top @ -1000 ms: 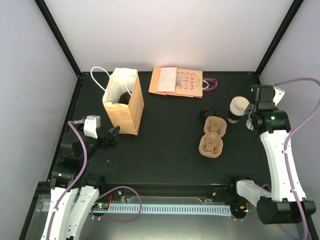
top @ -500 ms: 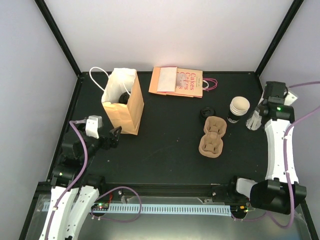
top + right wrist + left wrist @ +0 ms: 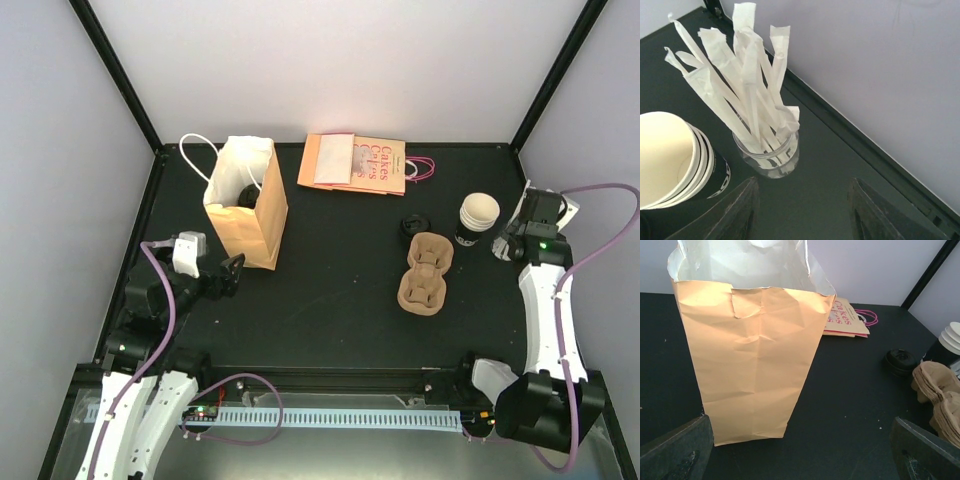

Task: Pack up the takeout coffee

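A tan paper bag [image 3: 245, 205] [image 3: 752, 355] stands open at the left, and a dark round thing [image 3: 247, 193] shows inside it; I cannot tell what it is. Black takeout cups [image 3: 478, 217] [image 3: 670, 160], cream-white inside, stand nested and unlidded at the right. A black lid [image 3: 413, 225] [image 3: 900, 360] lies on the table beside them. My left gripper [image 3: 226, 274] [image 3: 800, 467] is open just short of the bag's near side, holding nothing. My right gripper [image 3: 514, 243] [image 3: 805, 220] is open and empty, just short of a glass jar [image 3: 771, 156] of white wrapped straws [image 3: 742, 75].
A brown pulp cup carrier [image 3: 427, 272] [image 3: 940, 392] lies left of the cups. Flat printed paper bags [image 3: 356, 163] [image 3: 845, 320] lie at the back. The right wall and table rim [image 3: 875, 150] run close beside the right gripper.
The right arm has pulled back from the cups towards the right wall, then come in a little, and its jaws stand slightly wider. The left arm has not moved.
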Tool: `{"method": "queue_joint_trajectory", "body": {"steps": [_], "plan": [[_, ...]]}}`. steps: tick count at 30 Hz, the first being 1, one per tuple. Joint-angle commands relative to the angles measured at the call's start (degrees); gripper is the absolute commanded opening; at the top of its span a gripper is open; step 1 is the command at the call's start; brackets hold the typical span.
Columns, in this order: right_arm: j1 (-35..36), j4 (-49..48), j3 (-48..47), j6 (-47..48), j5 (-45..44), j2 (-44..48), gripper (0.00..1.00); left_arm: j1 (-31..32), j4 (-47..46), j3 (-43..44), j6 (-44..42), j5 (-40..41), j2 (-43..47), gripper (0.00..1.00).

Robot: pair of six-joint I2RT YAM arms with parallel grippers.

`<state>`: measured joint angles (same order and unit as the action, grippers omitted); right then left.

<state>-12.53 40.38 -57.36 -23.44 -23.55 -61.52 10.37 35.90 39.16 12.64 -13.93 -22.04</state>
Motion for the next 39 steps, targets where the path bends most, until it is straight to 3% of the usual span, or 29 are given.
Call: {"method": "queue_joint_trajectory", "body": {"steps": [1,3,7,17,21,25,39], "plan": [[-0.12,-10.61,1.7,5.29,-0.33,1.98,0.51,0.46,-1.59,0.12,0.5,1.01,0.35,0.99],[-0.12,-10.27,0.77,6.12,-0.62,0.39,0.49,0.44,-1.67,0.09,0.47,0.99,0.38,0.99],[-0.13,-7.54,-3.26,6.82,-1.91,-4.47,0.34,0.85,-1.66,0.07,0.52,1.07,0.25,0.99],[-0.71,-6.23,-5.84,4.69,-6.51,-9.43,0.31,1.55,-1.74,0.04,0.41,1.2,-0.02,0.99],[-0.88,-5.97,-6.01,4.24,-7.01,-9.66,0.12,1.49,-1.76,0.0,0.39,1.27,0.02,0.99],[-0.87,-5.62,-6.34,4.26,-6.63,-9.55,0.02,1.52,-1.77,-0.01,0.43,1.31,-0.02,0.99],[-0.81,0.82,-11.49,3.48,-8.27,-5.87,0.01,1.58,-1.76,0.04,0.4,1.28,0.04,0.99]]}}
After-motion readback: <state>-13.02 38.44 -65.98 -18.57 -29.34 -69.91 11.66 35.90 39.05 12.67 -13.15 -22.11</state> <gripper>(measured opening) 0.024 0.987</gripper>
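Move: The jar of paper-wrapped straws stands about 9 cm ahead of the right hand, 3 cm to its right, its middle some 16 cm lower, with the straws fanning up and outward. The stacked cups are about 12 cm ahead and 7 cm left of this hand, 14 cm down; the cup carrier is 3 cm ahead, 17 cm left and 19 cm below. From the idle left hand the jar lies roughly 17 cm ahead, 65 cm to the right and 21 cm down. The straws are reached for by the right hand, which goes about 3.5 cm forward, then eases some 2.5 cm to the right and sinks slightly, its half-open fingers closing fully beside the fan of straws. Shut, with no straw to be seen between the tips, they then rise nearly 3 cm. ##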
